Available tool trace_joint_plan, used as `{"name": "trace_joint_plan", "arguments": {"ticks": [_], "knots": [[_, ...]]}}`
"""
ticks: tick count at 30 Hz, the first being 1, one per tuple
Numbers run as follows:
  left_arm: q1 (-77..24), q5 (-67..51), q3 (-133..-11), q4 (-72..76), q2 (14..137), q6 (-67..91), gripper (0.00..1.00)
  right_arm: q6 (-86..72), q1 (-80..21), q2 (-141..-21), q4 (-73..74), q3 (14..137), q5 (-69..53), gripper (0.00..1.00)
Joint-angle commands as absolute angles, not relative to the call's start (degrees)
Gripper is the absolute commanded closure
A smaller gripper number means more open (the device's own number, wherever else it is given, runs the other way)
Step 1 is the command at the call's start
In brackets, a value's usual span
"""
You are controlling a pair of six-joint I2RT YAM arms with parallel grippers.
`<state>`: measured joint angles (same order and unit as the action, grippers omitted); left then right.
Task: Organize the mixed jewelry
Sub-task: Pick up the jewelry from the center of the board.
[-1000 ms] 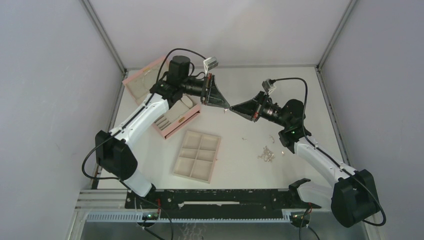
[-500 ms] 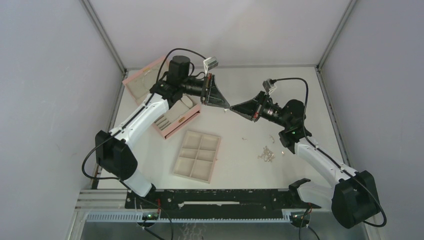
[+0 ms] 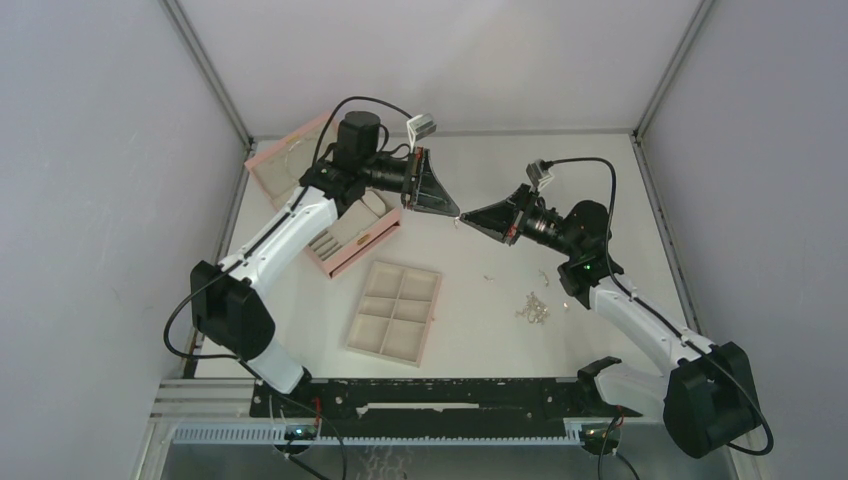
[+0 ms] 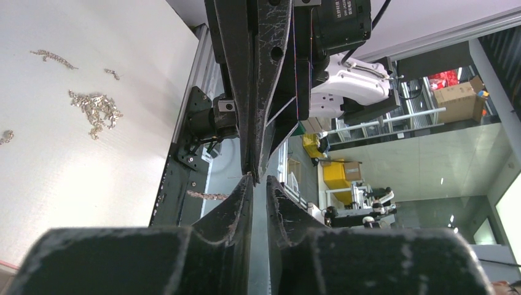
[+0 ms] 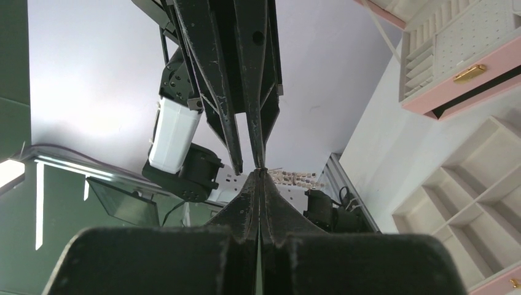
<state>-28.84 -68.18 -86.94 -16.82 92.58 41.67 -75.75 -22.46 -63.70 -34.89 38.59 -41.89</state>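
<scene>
My two grippers meet tip to tip in the air above the table's middle. The right gripper [image 3: 464, 219] [image 5: 260, 172] is shut on a short silver chain piece [image 5: 296, 178] [image 4: 207, 195], which hangs down from its tips. The left gripper [image 3: 454, 212] [image 4: 258, 179] stands open by a narrow gap, with the right gripper's tips at its mouth. More of the mixed jewelry lies on the table: a small cluster [image 3: 533, 308] [image 4: 94, 108] and loose pieces [image 3: 490, 277] [image 4: 54, 57].
A pink box [image 3: 352, 248] [image 5: 458, 83] stands open at the back left under the left arm. The beige six-compartment tray [image 3: 383, 338] [image 5: 456, 208] lies in front of it. The arms' black base rail [image 3: 440, 398] runs along the near edge.
The left gripper's jaws have parted slightly from shut. The right gripper's tips have stayed in place. The chain piece stays at the meeting point.
</scene>
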Motion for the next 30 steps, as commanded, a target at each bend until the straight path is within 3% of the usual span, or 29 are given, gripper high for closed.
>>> {"name": "trace_joint_plan", "arguments": {"ticks": [1, 16, 26, 30], "knots": [[-28.7, -69.9, -86.1, -14.7, 91.8, 42.5, 0.80, -74.6, -22.2, -62.3, -36.7, 38.5, -41.0, 1.00], [-27.0, -66.2, -86.1, -17.4, 91.7, 39.8, 0.72, -73.5, -21.7, -61.5, -34.6, 38.6, -41.0, 1.00], [-26.0, -50.8, -86.8, -26.4, 87.1, 27.7, 0.64, -71.6, -21.8, -59.8, -31.9, 38.6, -39.8, 1.00], [-26.0, -40.4, -82.3, -24.0, 83.2, 24.1, 0.53, -69.5, -21.8, -58.6, -29.2, 38.6, -38.8, 1.00]]}}
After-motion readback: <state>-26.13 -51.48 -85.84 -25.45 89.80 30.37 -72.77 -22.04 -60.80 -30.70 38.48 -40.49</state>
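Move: The two grippers meet tip to tip in the air; the jewelry chain hangs from the closed right fingertips beside the parted left ones, its middle about 3 cm below either hand, straight under it. From either hand, with all of these some 32 cm below: the small piece lies about 7 cm right and 1 cm farther out, the compartment tray 13 cm left and 6 cm back, and the jewelry pile 16 cm right and 5 cm back. The right hand keeps the end of the jewelry chain pinched in its shut fingertips and stays almost in place, while the left fingers, already parted beside it, go on opening to just under half. After a short hold the left hand backs off from the right gripper and the chain, some 4 cm forward, 3 cm down and about 2 cm left, turning roughly 15 degrees counter-clockwise as its fingertips dip about 10 degrees. ##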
